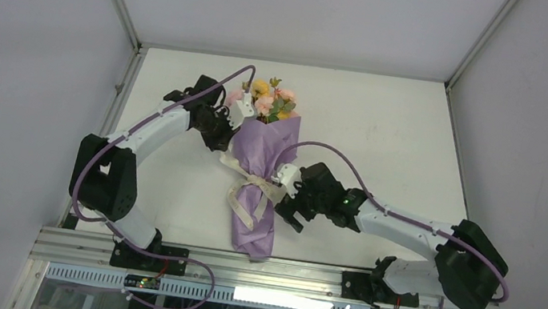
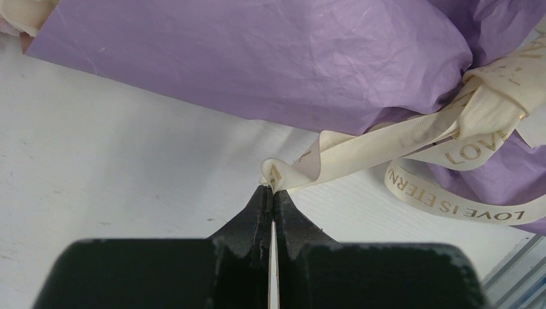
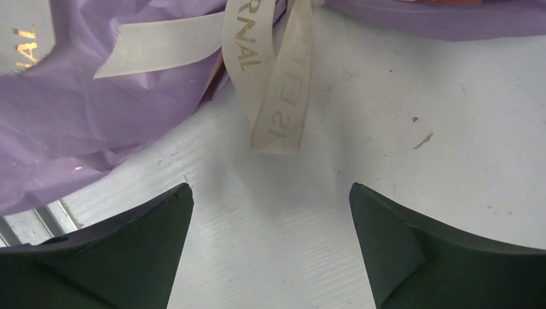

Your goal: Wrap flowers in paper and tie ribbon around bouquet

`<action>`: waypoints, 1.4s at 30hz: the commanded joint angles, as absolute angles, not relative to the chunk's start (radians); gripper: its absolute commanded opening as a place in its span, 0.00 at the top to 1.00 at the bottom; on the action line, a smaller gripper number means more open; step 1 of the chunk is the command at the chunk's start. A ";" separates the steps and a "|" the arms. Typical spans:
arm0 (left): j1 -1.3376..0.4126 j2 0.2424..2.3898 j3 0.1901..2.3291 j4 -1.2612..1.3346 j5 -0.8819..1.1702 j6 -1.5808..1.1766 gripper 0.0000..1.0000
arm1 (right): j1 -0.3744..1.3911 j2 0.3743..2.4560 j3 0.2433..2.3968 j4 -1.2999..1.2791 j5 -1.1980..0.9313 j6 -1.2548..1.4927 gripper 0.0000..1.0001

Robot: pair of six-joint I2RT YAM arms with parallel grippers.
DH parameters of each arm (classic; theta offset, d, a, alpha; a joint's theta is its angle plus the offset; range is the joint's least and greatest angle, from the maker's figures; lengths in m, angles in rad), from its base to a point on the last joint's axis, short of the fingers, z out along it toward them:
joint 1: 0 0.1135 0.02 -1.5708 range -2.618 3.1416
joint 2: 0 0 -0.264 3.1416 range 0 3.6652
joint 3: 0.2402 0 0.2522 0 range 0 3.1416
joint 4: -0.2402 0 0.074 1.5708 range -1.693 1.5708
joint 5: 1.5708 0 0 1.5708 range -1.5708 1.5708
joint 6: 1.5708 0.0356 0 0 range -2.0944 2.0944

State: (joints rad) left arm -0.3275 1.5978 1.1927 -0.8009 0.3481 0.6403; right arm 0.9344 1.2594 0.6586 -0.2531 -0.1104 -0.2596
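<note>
The bouquet [image 1: 263,165] lies on the white table, its flowers [image 1: 268,101] pointing to the far side out of the lilac paper [image 1: 251,224] cone. A cream ribbon [image 1: 250,186] with gold lettering is knotted round its middle. My left gripper [image 1: 224,150] is at the cone's left side, shut on one ribbon loop. In the left wrist view the ribbon [image 2: 386,135] is pinched at the tips of the left gripper [image 2: 271,190], below the paper [image 2: 257,58]. My right gripper [image 1: 284,200] stands wide open right of the knot. Loose ribbon tails [image 3: 277,109] lie beyond the right gripper [image 3: 270,193], untouched.
A metal rail [image 1: 270,271] runs along the table's near edge, just below the cone's narrow end. Frame posts and grey walls enclose the table [image 1: 386,138] at the back and sides. Purple cables loop over both arms.
</note>
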 commanded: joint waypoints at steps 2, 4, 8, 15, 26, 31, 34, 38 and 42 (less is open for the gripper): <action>-0.333 1.538 1.180 -0.758 0.396 0.626 1.00 | 0.792 1.283 0.671 0.053 -0.213 -0.002 0.07; -0.333 1.531 1.178 -0.758 0.410 0.623 1.00 | 0.649 1.257 0.658 0.165 -0.334 0.264 0.10; -0.333 1.531 1.178 -0.749 0.442 0.607 1.00 | 0.616 1.100 0.485 0.345 -0.403 0.756 0.09; -0.334 1.531 1.176 -0.731 0.450 0.603 1.00 | 0.588 0.990 0.357 0.335 -0.242 1.244 0.02; -0.348 1.503 1.136 -0.715 0.439 0.606 1.00 | 0.606 1.248 0.320 0.351 -0.368 1.507 0.16; -0.354 1.512 1.139 -0.709 0.433 0.616 1.00 | 0.645 1.411 0.339 0.505 -0.424 1.551 0.17; -0.362 1.513 1.143 -0.708 0.433 0.621 1.00 | 0.647 1.514 0.337 0.646 -0.436 1.595 0.22; -0.368 1.512 1.141 -0.709 0.431 0.624 1.00 | 0.671 1.607 0.364 0.732 -0.450 1.615 0.36; -0.370 1.512 1.140 -0.708 0.427 0.624 1.00 | 0.678 1.620 0.333 0.797 -0.452 1.659 0.42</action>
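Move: The ribbon loop sticking out of the bouquet's near right side lies about 3 cm ahead of the open right hand, 5 cm to its left and 2 cm lower. The ribbon knot is some 5 cm ahead and 11 cm left of the same hand; a hanging ribbon tail is about 9 cm left and 3 cm back. From the left hand, the loop lies roughly 14 cm right, 9 cm back and 6 cm below. Up and forward first, by about 7 cm each way, the right hand swings clear, then sinks and draws back, and finally slides left to bring its fingertips around the ribbon loop. On the way the wrist rolls clockwise by roughly 110 degrees and the fingers tip flatter; they close partway from wide open. The left hand keeps its pinch on the other side of the ribbon, easing slightly right and back. ##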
